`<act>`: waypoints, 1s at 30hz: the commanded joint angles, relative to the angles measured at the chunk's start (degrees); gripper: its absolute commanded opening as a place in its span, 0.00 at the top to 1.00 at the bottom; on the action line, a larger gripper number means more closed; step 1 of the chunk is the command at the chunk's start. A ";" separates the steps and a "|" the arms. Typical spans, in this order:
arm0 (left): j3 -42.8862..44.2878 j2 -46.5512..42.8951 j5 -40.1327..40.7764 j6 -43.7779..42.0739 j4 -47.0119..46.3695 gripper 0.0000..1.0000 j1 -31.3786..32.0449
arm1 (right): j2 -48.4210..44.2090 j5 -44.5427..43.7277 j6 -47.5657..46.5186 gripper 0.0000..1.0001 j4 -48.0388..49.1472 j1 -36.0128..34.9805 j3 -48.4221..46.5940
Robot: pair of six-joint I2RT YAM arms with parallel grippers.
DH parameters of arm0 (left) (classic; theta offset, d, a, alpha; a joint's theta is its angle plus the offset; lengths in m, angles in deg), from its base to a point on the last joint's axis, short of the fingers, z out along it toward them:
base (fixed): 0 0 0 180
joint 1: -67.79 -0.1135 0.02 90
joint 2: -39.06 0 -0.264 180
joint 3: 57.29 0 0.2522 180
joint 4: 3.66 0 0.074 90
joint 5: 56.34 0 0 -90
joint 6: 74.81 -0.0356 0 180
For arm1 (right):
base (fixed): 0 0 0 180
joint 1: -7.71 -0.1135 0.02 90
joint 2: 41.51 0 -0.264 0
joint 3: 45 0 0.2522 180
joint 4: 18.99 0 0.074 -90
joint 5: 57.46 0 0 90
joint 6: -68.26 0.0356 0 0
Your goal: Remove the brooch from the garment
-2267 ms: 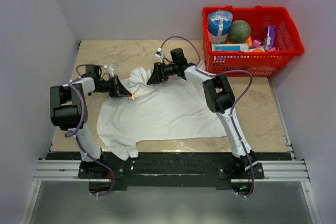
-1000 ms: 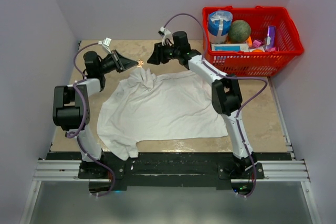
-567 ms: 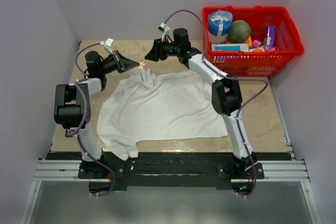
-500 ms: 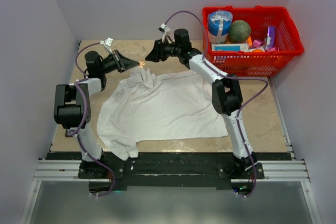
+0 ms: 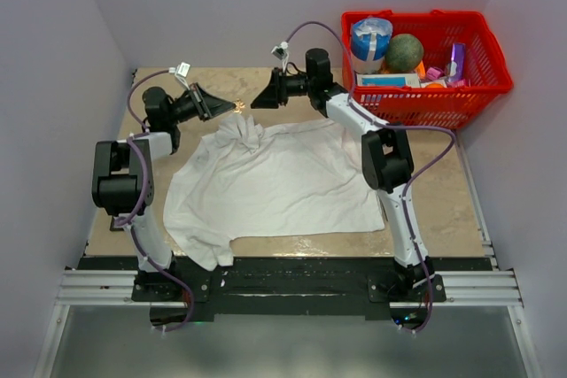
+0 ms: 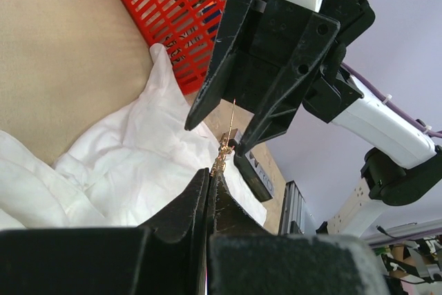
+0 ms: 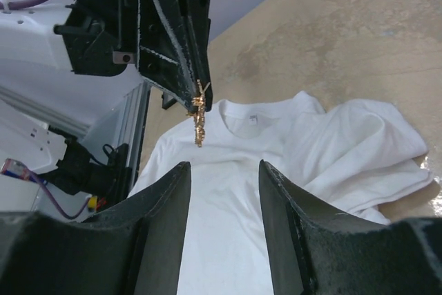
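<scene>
The brooch (image 5: 237, 107) is a tiny gold pin held in the air beyond the far left end of the garment (image 5: 283, 183), apart from the cloth. My left gripper (image 5: 230, 108) is shut on it, with the pin sticking out past the tips (image 6: 222, 159). My right gripper (image 5: 258, 103) faces it from the right, open and empty. In the right wrist view the brooch (image 7: 199, 121) hangs just ahead of the open right gripper (image 7: 222, 167), a little left of its middle. The white shirt (image 7: 276, 170) lies spread below, bunched near the collar.
A red basket (image 5: 483, 68) full of items stands at the back right of the table, close behind the right arm. The tan tabletop (image 5: 443, 192) shows around the shirt. Grey walls close in the left, right and back sides.
The left gripper has lifted the brooch off the shirt and carried it to the back left. Over the last second it has held still, and the right gripper has drawn slightly right.
</scene>
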State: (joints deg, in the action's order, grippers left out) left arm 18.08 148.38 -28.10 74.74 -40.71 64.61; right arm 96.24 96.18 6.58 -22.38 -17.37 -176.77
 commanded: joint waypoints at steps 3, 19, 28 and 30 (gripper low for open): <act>3.17 1.69 -0.29 1.53 -4.48 1.00 1.24 | -1.79 4.04 2.18 0.53 3.96 -0.58 -0.90; 6.07 4.15 -0.91 1.80 -4.21 1.00 2.48 | -0.56 2.29 1.74 0.73 3.60 -1.90 -2.66; 6.51 4.59 -0.82 1.62 -3.34 1.00 2.48 | 0.15 1.49 1.66 0.89 3.43 -2.69 -3.80; 6.60 4.59 -0.82 1.27 -2.90 1.00 2.48 | 0.06 1.40 1.48 0.94 3.25 -2.69 -3.71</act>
State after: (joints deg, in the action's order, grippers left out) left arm 22.75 152.23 -29.06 76.33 -42.63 66.69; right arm 96.49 97.05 8.59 -21.13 -18.72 -177.62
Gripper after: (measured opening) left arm 0.018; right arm 0.111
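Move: The brooch is already off the garment and juts from the shut left fingertips, about 2 cm to the right of that hand, level with it. From the right hand, whose fingers are half open, it lies some 3 cm to the left and 2 cm back, at equal height. The garment's bunched fold is about 5 cm back and 6 cm left of the right hand, roughly 17 cm lower; the red basket stands 40 cm right, 9 cm forward. Keep the left gripper shut on the brooch and carry it about 2 cm right and slightly forward, towards the right gripper. Meanwhile draw the right gripper back nearly 2 cm, easing it left and a touch up, and close its fingers almost fully on the free end of the brooch, letting the hand drift a little forward again as they shut. ##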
